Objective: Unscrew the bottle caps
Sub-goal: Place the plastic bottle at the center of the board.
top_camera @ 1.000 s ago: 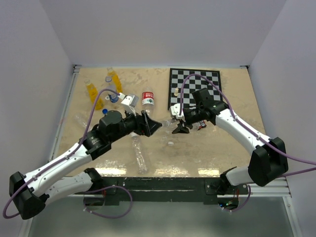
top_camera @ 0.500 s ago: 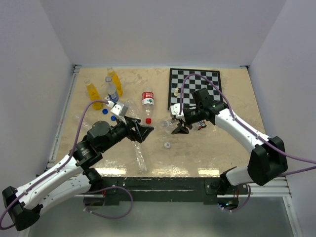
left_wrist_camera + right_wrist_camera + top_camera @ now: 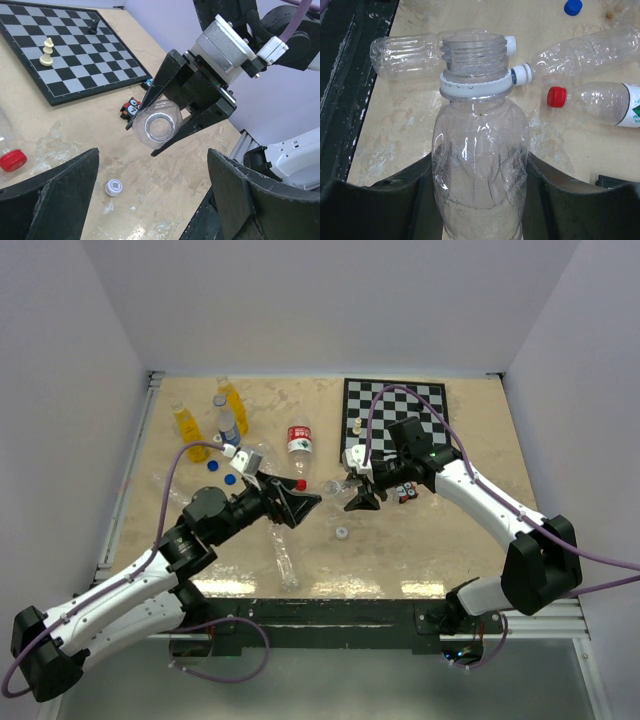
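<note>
My right gripper is shut on a small clear bottle, gripping its body from both sides. The bottle's threaded neck is bare and points toward my left gripper. That gripper is open with nothing between its fingers, a short way left of the bottle's mouth. A white cap lies loose on the table below the gap between the grippers; it also shows in the left wrist view as a white cap.
Two orange bottles and a blue-labelled clear one stand at the back left, with blue caps nearby. A red-capped bottle and long clear bottles lie around my left arm. The chessboard sits behind my right arm.
My left gripper drew back to the left from the bottle's neck and has then come slightly nearer again. The right gripper has kept hold of the bottle and hardly moved.
</note>
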Robot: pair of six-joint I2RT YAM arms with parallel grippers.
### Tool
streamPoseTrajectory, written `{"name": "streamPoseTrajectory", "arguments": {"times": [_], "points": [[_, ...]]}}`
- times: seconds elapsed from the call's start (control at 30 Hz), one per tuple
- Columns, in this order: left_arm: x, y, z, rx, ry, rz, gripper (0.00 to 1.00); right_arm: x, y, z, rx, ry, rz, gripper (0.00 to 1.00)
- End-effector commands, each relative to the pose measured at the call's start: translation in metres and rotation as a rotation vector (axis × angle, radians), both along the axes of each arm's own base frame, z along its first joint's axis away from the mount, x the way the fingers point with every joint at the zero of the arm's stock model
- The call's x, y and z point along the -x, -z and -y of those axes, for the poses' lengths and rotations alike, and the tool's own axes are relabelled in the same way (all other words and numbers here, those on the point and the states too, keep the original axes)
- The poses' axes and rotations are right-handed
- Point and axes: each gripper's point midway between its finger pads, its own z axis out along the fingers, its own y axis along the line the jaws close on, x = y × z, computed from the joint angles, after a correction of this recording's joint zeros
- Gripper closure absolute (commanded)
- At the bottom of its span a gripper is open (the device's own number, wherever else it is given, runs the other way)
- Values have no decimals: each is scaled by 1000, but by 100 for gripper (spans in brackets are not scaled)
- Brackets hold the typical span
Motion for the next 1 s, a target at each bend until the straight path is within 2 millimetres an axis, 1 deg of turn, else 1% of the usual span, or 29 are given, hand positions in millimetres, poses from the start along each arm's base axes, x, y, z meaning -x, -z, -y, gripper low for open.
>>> {"name": "streamPoseTrajectory", "arguments": {"times": [0.0,0.27,0.43,0.73,0.8,0.97], "points": [[1,-22,14,106,53,47,7,-2,-9,-6,-43,-13,-5,100],[-6,-20,30,99,90,61,9,-1,-10,-6,-45,-13,-4,100],[-13,-11,39,84,101,46,14,-1,-10,-7,-47,-16,-4,100],[-24,-5,65,73,162,28,24,-1,-8,-6,-44,-13,-7,100],[-26,-4,69,70,164,20,27,-1,-8,-6,-43,-12,-6,100],[-30,-6,69,75,150,21,28,-2,-8,-7,-43,-11,-4,100]]}}
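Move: The uncapped plastic bottle, held in the right fingers, has its neck about 7 cm to the right of the left hand, 4 cm farther out and some 4 cm lower; from the right hand the neck lies about 7 cm left, 1 cm ahead and 3 cm higher. On the table some 21 cm below the left hand, the loose white cap lies about 10 cm right and 9 cm back; the red-capped bottle lies 14 cm ahead, 2 cm left. The open bottle neck is kept in place by the right hand's unchanged hold while the left hand comes to it, travelling about 6 cm to the right, dipping some 4 cm and easing a little forward. The left wrist turns slightly clockwise, and its wide-open fingers start closing partway through, ending part-closed on either side of the threaded neck, with no clear pinch yet. ##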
